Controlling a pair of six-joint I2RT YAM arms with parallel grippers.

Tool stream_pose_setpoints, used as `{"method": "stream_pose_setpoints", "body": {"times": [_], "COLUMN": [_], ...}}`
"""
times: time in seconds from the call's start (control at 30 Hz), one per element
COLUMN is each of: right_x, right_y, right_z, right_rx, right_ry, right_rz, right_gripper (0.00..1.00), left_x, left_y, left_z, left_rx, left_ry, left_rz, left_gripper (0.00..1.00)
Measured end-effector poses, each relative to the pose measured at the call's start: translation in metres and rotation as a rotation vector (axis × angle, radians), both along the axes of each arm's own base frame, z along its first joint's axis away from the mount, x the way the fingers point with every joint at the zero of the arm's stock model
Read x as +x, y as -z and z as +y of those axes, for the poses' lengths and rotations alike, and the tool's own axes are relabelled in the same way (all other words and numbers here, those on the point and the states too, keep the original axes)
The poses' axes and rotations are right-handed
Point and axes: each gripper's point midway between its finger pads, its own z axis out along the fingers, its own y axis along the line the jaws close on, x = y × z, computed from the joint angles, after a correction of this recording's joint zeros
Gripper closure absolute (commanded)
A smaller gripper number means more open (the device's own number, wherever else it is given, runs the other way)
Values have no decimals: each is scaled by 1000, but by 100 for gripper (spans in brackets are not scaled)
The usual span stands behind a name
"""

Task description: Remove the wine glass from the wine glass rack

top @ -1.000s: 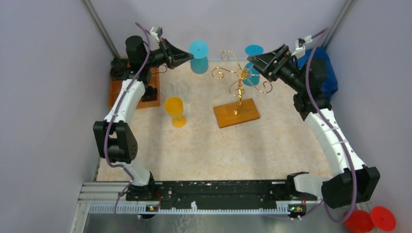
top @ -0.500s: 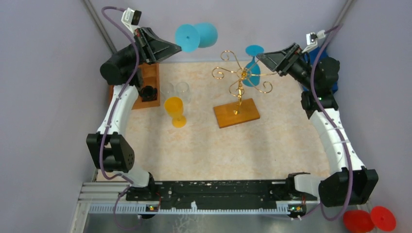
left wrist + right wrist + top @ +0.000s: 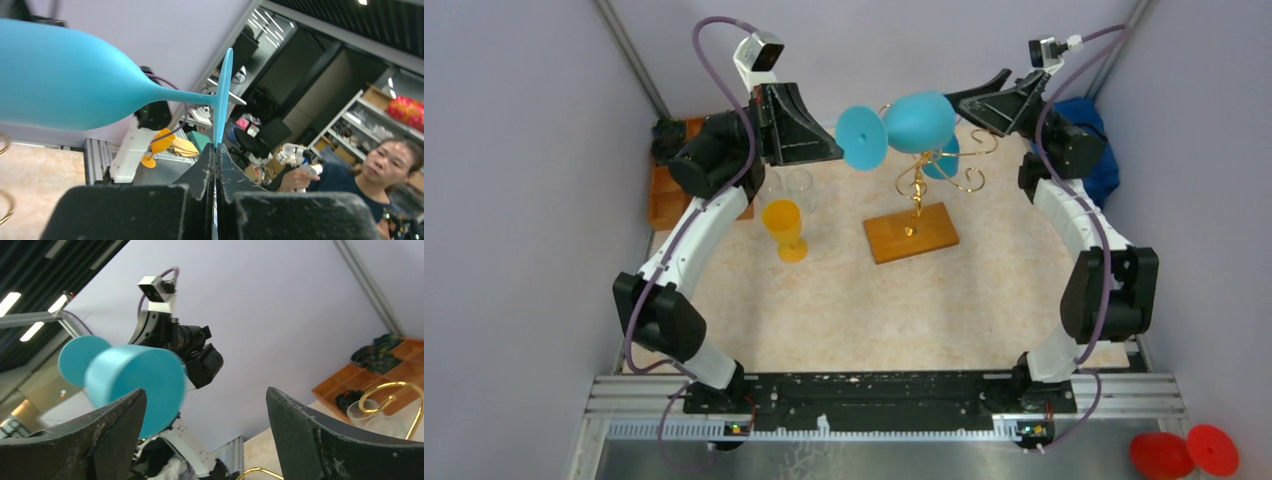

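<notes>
My left gripper [image 3: 836, 148] is shut on the flat foot [image 3: 222, 95] of a blue wine glass [image 3: 919, 120] and holds it on its side in the air, above the top of the wine glass rack [image 3: 919, 180]. The rack is gold wire on an orange-brown wooden base [image 3: 911, 232]. A second blue wine glass [image 3: 942, 160] hangs on the rack's far side. My right gripper [image 3: 972, 97] is open and empty, raised just right of the held glass's bowl. In the right wrist view the bowl [image 3: 135, 385] sits by the right gripper's [image 3: 205, 405] left finger.
An orange glass [image 3: 784, 225] and two clear glasses [image 3: 786, 185] stand left of the rack. An orange compartmented tray [image 3: 664, 190] is at the far left. A blue cloth [image 3: 1094, 140] lies at the far right. Red glasses [image 3: 1184, 452] lie beyond the near rail.
My left arm swung the blue glass from the back wall rightward, tipping it sideways over the rack. My right arm rose and drew back toward the rear wall.
</notes>
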Motion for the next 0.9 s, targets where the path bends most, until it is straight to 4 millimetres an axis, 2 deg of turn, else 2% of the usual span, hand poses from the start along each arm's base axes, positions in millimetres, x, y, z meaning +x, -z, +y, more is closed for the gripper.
{"method": "stream_pose_setpoints", "body": {"times": [0.07,0.2,0.33,0.5,0.63,0.9], "right_x": [3,-9,-22,-49,-72,-93], "right_y": [7,3,-6,-21,-30,-33], "right_z": [1,0,0,5,16,37], "right_rx": [3,10,17,19,22,32], "right_ry": [-38,-77,-93,-131,-189,-289], "right_rz": [51,51,36,-3,-23,-6], "right_gripper": [11,11,11,11,11,19], "left_x": [-22,-34,-33,-30,-25,-16], "left_y": [-9,-15,-15,-16,-15,-11], "left_z": [-6,-2,-3,-3,-6,-9], "left_rx": [-16,-35,-37,-40,-41,-35], "left_ry": [49,53,48,47,47,46], "left_rz": [-52,-88,-89,-93,-86,-70], "left_gripper": [100,100,100,100,100,100]}}
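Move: The left hand still pinches the blue wine glass by the edge of its foot. The bowl sticks out about 6 cm ahead of that hand, 9 cm to its right and slightly below. From the right hand, open and empty, the bowl lies roughly 6 cm back, 7 cm left and 2 cm higher. The rack's hub is some 4 cm left and 19 cm below the right hand, about level fore and aft. The other blue glass, still hanging there, is around 6 cm ahead, 2 cm left and 22 cm below. Backwards by about 9 cm, then increasingly leftwards too and rising a little, the right hand swings in towards the held glass's bowl, turning some 15 degrees counter-clockwise and bringing its wide-open fingers up to the bowl; whether they touch can't be seen. The left hand keeps its pinch on the foot, draws back about 3 cm at first, then creeps forward again. ##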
